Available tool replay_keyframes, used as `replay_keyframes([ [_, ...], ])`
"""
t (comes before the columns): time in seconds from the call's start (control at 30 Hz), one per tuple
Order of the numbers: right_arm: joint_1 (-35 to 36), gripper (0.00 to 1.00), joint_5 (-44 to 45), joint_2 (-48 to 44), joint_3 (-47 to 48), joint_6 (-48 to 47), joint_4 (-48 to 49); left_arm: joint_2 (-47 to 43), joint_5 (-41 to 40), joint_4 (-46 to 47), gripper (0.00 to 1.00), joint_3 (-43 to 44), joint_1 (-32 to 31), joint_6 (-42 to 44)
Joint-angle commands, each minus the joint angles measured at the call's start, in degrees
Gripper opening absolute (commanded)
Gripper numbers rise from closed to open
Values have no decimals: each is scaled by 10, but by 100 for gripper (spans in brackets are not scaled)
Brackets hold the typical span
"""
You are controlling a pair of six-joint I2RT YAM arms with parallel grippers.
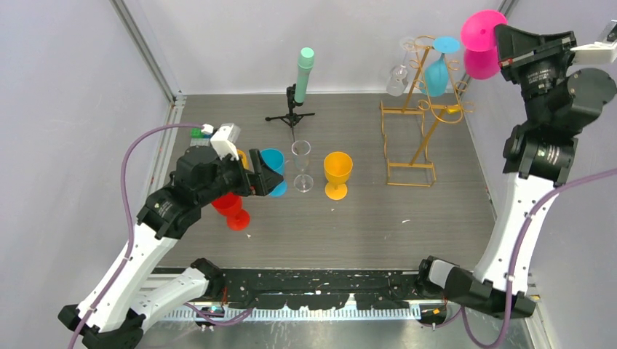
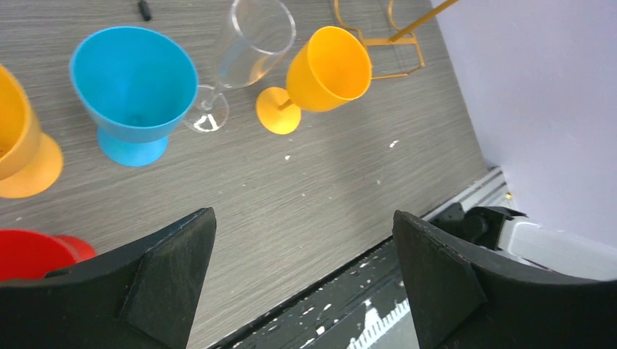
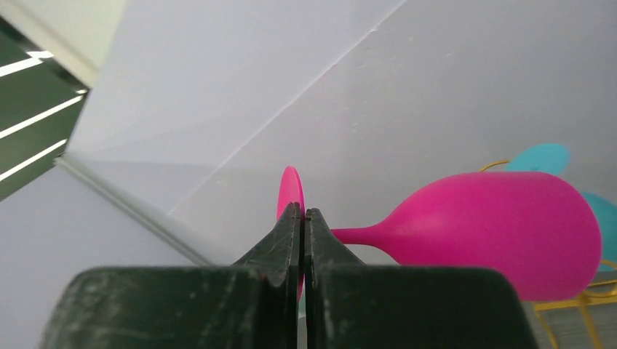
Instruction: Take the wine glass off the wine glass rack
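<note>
My right gripper (image 1: 499, 45) is raised at the far right and is shut on the foot of a pink wine glass (image 1: 482, 62). In the right wrist view the gripper (image 3: 303, 212) pinches the thin foot disc, and the pink wine glass (image 3: 502, 233) lies sideways with its bowl to the right. The gold wire wine glass rack (image 1: 420, 109) stands on the table below and left of the glass, which looks apart from its hooks. A blue glass (image 1: 437, 74) and a clear glass (image 1: 398, 77) hang upside down on the rack. My left gripper (image 1: 268, 182) is open and empty over the left of the table.
A black tripod with a mint cylinder (image 1: 303, 71) stands at the back centre. A clear flute (image 1: 301, 166), an orange goblet (image 1: 337, 173), a blue cup (image 1: 273, 167) and a red cup (image 1: 231, 208) stand near my left gripper (image 2: 303, 215). Walls close in on both sides.
</note>
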Motion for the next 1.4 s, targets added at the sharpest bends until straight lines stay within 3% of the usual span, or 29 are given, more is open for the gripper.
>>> replay_keyframes([
  [0.0, -3, 0, -124, -44, -28, 143, 74, 27, 88, 64, 94, 30, 2, -25],
  [0.1, -3, 0, -195, -69, -111, 319, 200, 55, 155, 112, 94, 41, 2, -56],
  [0.23, -2, 0, -216, -81, -205, 579, 481, 90, 274, 245, 95, 26, 2, -162],
  [0.33, -2, 0, -199, -92, -246, 702, 546, 117, 333, 406, 95, 7, 2, -267],
  [0.47, 5, 0, -191, -119, -289, 732, 558, 147, 350, 488, 93, 21, 2, -321],
  [0.73, 60, 0, -155, -152, -383, 743, 534, 155, 284, 494, 93, 40, 2, -331],
  [1.03, 224, 0, -80, -166, -477, 730, 506, 157, 254, 565, 94, 24, 2, -352],
  [1.2, 304, 0, -50, -153, -503, 721, 533, 160, 228, 542, 94, 16, 2, -369],
  [1.37, 335, 0, -31, -150, -501, 700, 561, 140, 172, 510, 94, -5, 2, -368],
])
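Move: The right gripper already holds the pink wine glass by its stem, foot up. The glass's middle lies about 46 cm right of the left hand, 16 ahead and 22 above. From the left hand, the standing clear glass is 9 cm ahead, 8 right, and the orange one 8 ahead, 17 right, both some 23 below. From the right hand, the left gripper is 46 cm left, 14 back, 28 below; the hanging blue glass is 25 ahead, 5 right, 24 below. Swing the pink glass leftward towards the left gripper, about 20 cm, first drawing back some 7 cm and later sinking about 10; roll the hand left-side-up and turn it counter-clockwise, keeping the stem pinched. Bring the open left gripper right, then up to meet the bowl, rolling its left side down about 45 degrees and turning clockwise. ##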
